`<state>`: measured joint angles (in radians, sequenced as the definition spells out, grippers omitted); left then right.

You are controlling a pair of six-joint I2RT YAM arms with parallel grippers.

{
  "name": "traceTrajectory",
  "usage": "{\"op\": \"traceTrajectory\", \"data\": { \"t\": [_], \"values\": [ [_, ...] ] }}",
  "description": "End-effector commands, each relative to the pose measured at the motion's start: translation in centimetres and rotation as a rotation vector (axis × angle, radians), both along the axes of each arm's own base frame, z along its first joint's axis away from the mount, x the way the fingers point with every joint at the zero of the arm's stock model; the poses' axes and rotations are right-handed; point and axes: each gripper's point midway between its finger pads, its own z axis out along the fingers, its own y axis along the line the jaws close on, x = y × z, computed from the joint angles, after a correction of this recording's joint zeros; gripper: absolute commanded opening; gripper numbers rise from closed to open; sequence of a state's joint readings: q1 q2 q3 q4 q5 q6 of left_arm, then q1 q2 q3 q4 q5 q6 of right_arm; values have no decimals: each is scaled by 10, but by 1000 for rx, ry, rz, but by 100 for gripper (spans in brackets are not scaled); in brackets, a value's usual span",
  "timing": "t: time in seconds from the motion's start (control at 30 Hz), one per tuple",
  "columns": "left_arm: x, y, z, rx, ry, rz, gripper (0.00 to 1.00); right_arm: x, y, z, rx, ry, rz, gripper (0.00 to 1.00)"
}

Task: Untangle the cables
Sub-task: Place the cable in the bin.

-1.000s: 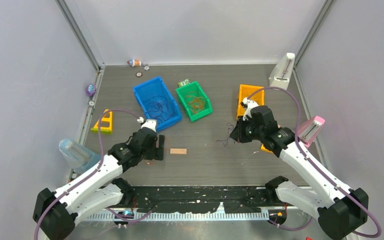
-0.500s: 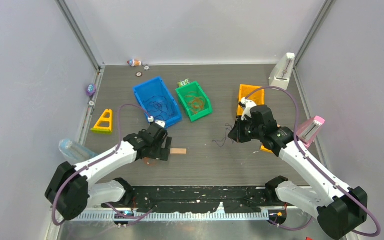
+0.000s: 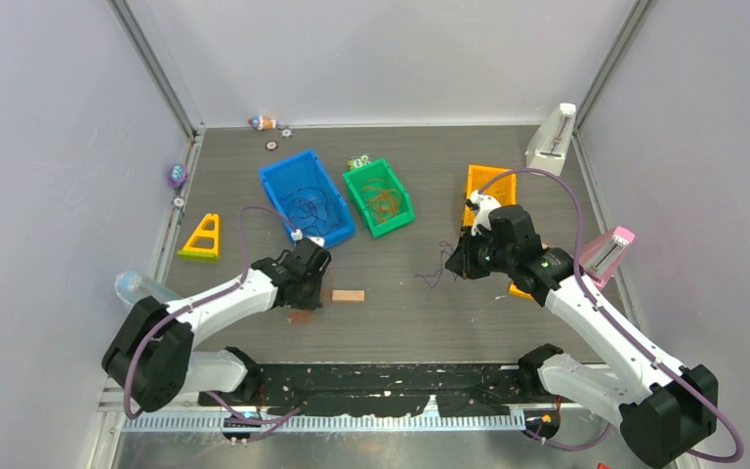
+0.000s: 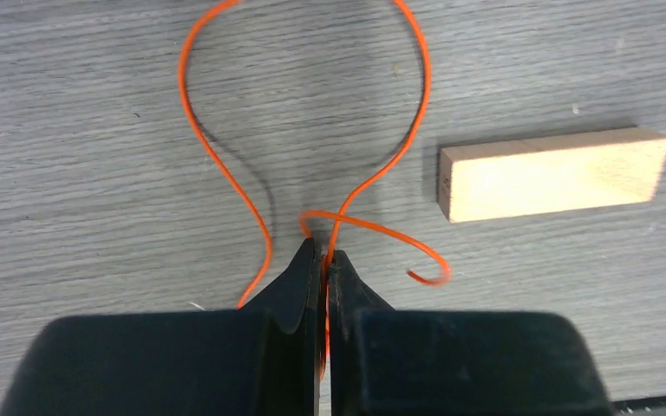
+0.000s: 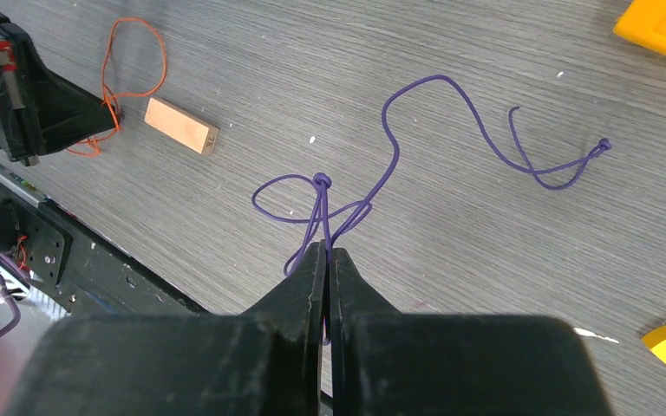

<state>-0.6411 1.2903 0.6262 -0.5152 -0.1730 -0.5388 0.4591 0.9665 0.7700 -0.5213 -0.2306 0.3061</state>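
An orange cable [image 4: 428, 82] lies in a loose loop on the grey table, just left of a wooden block [image 4: 555, 172]. My left gripper [image 4: 323, 251] is shut on it where the strands cross, and one strand runs between the pads. In the top view the left gripper [image 3: 299, 301] points down at the cable beside the block [image 3: 348, 295]. A purple cable [image 5: 321, 181] with a small knot sprawls at mid table. My right gripper [image 5: 328, 250] is shut on it near the knot. From above, the right gripper [image 3: 454, 264] holds the purple cable [image 3: 433, 278].
A blue bin [image 3: 273, 200] holds dark cables and a green bin [image 3: 356, 200] holds orange ones. An orange bin [image 3: 472, 200] sits behind my right arm. A yellow triangle frame [image 3: 202, 237] and a plastic bottle [image 3: 142, 290] are at the left, with two stands [image 3: 552, 140] [image 3: 607, 252] at the right.
My left gripper came down wide open beside the wooden block, then closed on the orange cable. My right arm stayed almost still, holding the purple cable.
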Motion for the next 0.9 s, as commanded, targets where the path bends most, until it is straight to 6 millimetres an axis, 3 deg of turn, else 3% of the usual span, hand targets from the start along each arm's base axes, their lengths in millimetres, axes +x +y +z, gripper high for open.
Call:
{"op": "traceTrajectory", "data": {
  "t": [0.0,0.17,0.23,0.4,0.6,0.7,0.87],
  "values": [
    [8,-16,39,-110,-72,-10,0,7,2,16,12,-69,11,5],
    [27,-49,127,-252,-179,-118,0,9,0,13,-4,-67,-3,5],
    [44,-64,165,-306,-256,-143,0,11,-1,12,-9,-69,-8,5],
    [82,-110,216,-446,-334,-178,0,12,-2,14,-10,-76,-17,5],
    [139,-166,230,-575,-370,-161,0,11,-4,23,2,-95,-31,5],
    [180,-181,221,-600,-452,-76,0,12,-7,30,4,-118,-49,5],
    [237,-195,186,-614,-507,67,0,12,-9,37,8,-140,-57,5]
  ]
}}
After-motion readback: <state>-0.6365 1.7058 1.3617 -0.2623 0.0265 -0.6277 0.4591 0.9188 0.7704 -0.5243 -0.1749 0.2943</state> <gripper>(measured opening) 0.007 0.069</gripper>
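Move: The green bin, where the orange cable is being taken, has its middle roughly 24 cm ahead of the left hand, 15 cm to its right and 3 cm up. The blue bin stands about 23 cm ahead and 1 cm to the left, also 3 cm up; the wood block lies some 3 cm ahead and 8 cm to the right, at table height. From the right hand the green bin is about 20 cm ahead, 18 cm to the left and 10 cm lower. The orange cable, already pinched in the shut left fingers, is pulled up off the table, first almost straight up, then in a quick arc forward and right towards the green bin, about 18 cm each way. The left hand peaks some 22 cm up and sinks about 6 cm again near the bin, its fingers swinging some 35 degrees to point more forward and right. ##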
